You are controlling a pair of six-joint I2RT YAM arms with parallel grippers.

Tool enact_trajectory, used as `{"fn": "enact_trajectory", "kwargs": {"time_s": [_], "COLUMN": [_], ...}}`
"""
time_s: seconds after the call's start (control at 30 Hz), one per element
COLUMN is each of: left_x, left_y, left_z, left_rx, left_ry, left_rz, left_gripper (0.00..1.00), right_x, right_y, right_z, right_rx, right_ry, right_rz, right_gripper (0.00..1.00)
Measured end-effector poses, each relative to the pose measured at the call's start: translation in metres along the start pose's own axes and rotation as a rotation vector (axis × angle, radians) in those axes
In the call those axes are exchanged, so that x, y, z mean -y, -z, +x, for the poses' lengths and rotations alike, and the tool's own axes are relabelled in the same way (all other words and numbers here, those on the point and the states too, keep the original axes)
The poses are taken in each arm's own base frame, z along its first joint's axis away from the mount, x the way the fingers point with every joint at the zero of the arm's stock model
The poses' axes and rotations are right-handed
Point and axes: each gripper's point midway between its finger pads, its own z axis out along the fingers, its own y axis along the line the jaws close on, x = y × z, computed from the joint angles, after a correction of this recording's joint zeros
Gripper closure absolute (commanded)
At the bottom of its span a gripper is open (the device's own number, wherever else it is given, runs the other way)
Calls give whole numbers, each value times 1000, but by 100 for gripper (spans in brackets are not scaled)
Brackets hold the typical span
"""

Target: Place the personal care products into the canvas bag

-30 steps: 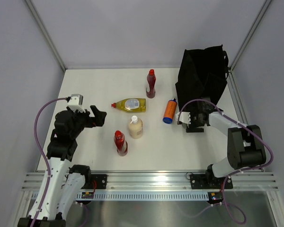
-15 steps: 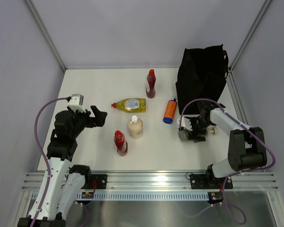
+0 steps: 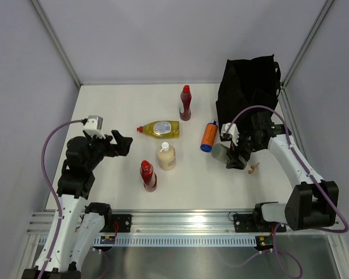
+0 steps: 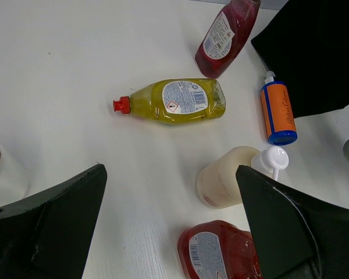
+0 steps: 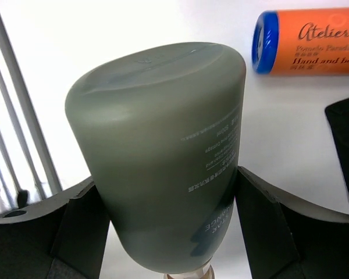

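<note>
My right gripper (image 3: 235,153) is shut on the grey-green pump bottle (image 3: 220,153), held sideways just in front of the black canvas bag (image 3: 250,87). The bottle (image 5: 163,151) fills the right wrist view between the fingers of that gripper (image 5: 168,232). On the table lie the orange bottle (image 3: 208,136) and the yellow bottle (image 3: 158,128). A dark red bottle (image 3: 185,103), the cream bottle (image 3: 166,157) and a second dark red one (image 3: 148,176) stand upright. My left gripper (image 3: 120,144) hangs open to their left, holding nothing.
The bag stands at the back right corner against the enclosure frame (image 3: 294,64). Grey walls close the table on three sides. A metal rail (image 3: 186,221) runs along the near edge by the arm bases.
My right gripper closed on the grey-green bottle and lifted it. The left arm has not moved.
</note>
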Motion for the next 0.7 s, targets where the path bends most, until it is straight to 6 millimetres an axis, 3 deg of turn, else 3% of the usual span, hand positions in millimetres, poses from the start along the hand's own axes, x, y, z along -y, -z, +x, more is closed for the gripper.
{"fn": "enact_trajectory", "kwargs": {"time_s": [0.2, 0.5, 0.57, 0.7], "left_x": [8, 14, 15, 16], "left_y": [2, 1, 1, 1], "left_z": [-6, -6, -6, -7], "left_rx": [26, 35, 37, 41], "left_ry": [-10, -17, -18, -20], "left_rz": [40, 81, 85, 94], "left_gripper": [1, 1, 1, 1], "right_x": [4, 26, 39, 88], "right_y": [33, 137, 166, 222], "right_z": [-46, -186, -207, -240], "right_rx": [146, 498, 577, 709], "right_ry": [-119, -134, -177, -198], "right_rz": [12, 156, 216, 385], "right_gripper": [100, 100, 100, 100]}}
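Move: The green pump bottle is already held in the right hand, clear of the table. From that hand the canvas bag stands about 23 cm ahead and 3 cm to the right, its middle some 4 cm higher. The orange bottle lies roughly 17 cm ahead, 11 cm left and 9 cm below; the far red bottle stands about 30 cm ahead, 22 cm left and 3 cm lower. From the left hand the bag is around 21 cm ahead, 46 cm right and 8 cm below. The green pump bottle, still pinched in the right fingers, is lifted fast by some 32 cm, with about 11 cm of forward travel that comes mostly late, towards the bag's mouth. On the way the wrist swings through roughly 45 degrees, bringing the fingers from pointing steeply down-left to nearly level, left and forward. ##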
